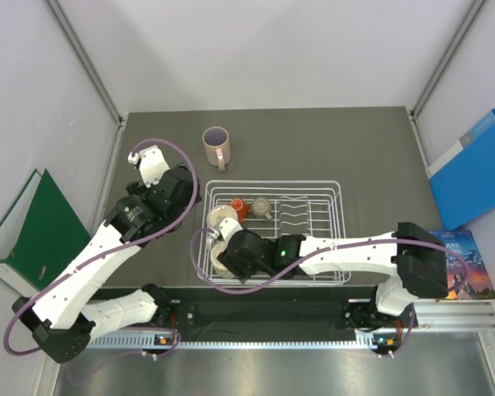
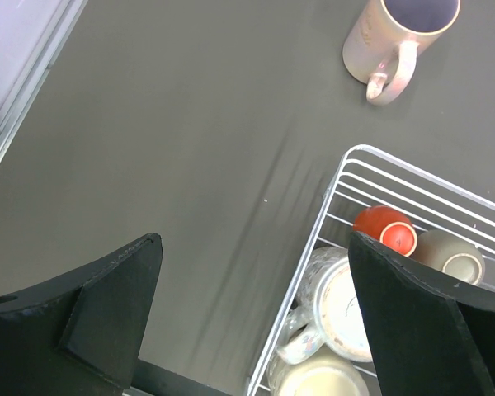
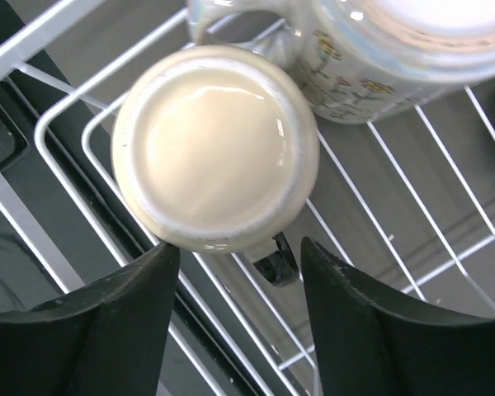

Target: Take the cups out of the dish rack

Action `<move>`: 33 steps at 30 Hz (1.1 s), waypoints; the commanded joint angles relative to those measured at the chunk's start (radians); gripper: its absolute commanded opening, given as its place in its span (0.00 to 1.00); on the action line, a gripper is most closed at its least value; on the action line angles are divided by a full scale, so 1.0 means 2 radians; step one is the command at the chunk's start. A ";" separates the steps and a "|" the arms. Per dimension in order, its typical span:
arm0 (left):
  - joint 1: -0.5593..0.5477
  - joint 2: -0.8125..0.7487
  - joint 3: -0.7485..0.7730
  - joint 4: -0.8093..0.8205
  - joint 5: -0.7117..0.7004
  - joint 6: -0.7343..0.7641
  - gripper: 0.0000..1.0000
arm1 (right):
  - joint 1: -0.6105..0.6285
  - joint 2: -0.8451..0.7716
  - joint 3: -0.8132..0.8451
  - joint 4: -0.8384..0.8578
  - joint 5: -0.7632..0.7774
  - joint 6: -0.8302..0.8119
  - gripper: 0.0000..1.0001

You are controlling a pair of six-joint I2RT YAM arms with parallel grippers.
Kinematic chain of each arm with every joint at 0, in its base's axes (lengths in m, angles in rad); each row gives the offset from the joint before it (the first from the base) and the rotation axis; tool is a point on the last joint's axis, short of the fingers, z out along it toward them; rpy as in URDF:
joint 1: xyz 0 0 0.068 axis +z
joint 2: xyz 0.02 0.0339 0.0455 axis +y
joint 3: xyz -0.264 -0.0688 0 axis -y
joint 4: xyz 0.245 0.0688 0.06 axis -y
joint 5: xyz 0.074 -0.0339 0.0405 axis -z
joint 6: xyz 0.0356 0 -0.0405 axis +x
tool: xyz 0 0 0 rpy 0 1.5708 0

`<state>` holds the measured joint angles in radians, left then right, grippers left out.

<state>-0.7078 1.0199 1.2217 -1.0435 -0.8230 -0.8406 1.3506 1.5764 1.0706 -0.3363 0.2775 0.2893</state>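
Note:
The white wire dish rack (image 1: 313, 188) (image 2: 340, 183) (image 3: 41, 136) holds a small red-orange cup (image 1: 238, 205) (image 2: 385, 228), a small tan cup (image 1: 261, 206) (image 2: 455, 256), a speckled mug (image 1: 222, 218) (image 2: 343, 302) (image 3: 379, 62) and an upside-down cream mug (image 1: 220, 262) (image 2: 320, 379) (image 3: 214, 148). My right gripper (image 1: 231, 252) (image 3: 239, 276) hangs open over the cream mug, its fingertips either side of the handle. On the table behind the rack stands a pinkish-beige mug (image 1: 217, 146) (image 2: 392, 37). My left gripper (image 1: 180, 188) (image 2: 256, 272) is open and holds nothing, above the table by the rack's left edge.
A green binder (image 1: 33, 231) lies off the table's left side. A blue folder (image 1: 470, 169) and a book (image 1: 464, 262) lie off its right side. Metal frame posts stand at the table's back corners.

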 commanded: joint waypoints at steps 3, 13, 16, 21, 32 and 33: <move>-0.001 -0.018 -0.003 -0.014 -0.006 -0.008 0.99 | 0.004 0.028 0.013 -0.006 -0.031 -0.018 0.53; -0.001 -0.020 -0.012 -0.013 0.001 -0.016 0.99 | 0.002 0.023 0.008 -0.016 -0.047 -0.010 0.30; -0.001 -0.021 -0.013 -0.008 0.001 -0.015 0.99 | 0.003 0.014 0.005 -0.021 -0.048 -0.006 0.17; -0.002 -0.020 -0.017 -0.001 0.003 -0.013 0.99 | 0.008 0.000 0.012 -0.039 -0.045 -0.003 0.00; -0.002 -0.019 -0.023 0.016 0.008 -0.012 0.99 | 0.026 -0.076 0.071 -0.124 -0.002 0.003 0.00; -0.003 -0.018 -0.023 0.016 0.008 -0.011 0.99 | 0.027 -0.081 0.076 -0.139 0.005 0.002 0.00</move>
<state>-0.7078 0.9966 1.1816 -1.0473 -0.8051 -0.8627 1.3773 1.5173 1.1084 -0.5510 0.2352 0.2764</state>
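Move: The right hand is just short of the cream mug's dark handle; the mug's middle lies about 6 cm to its left, 1 cm ahead and 2 cm below. Beyond that mug, roughly 11 cm farther out and 2 cm more to the left, stands the patterned mug; the red cup is some 16 cm ahead of the hand and 4 cm left. From the idle left hand the cream mug lies about 14 cm back, 13 cm right and 18 cm below. Down a little over 1 cm and slightly back, the right hand settles at the cream mug's handle while its open fingers close from either side and pinch it. Keeping that pinch, it then draws right and back towards its own base, about 3 cm right, and begins to rise by some 2 cm, pulling the mug away from the patterned one. ##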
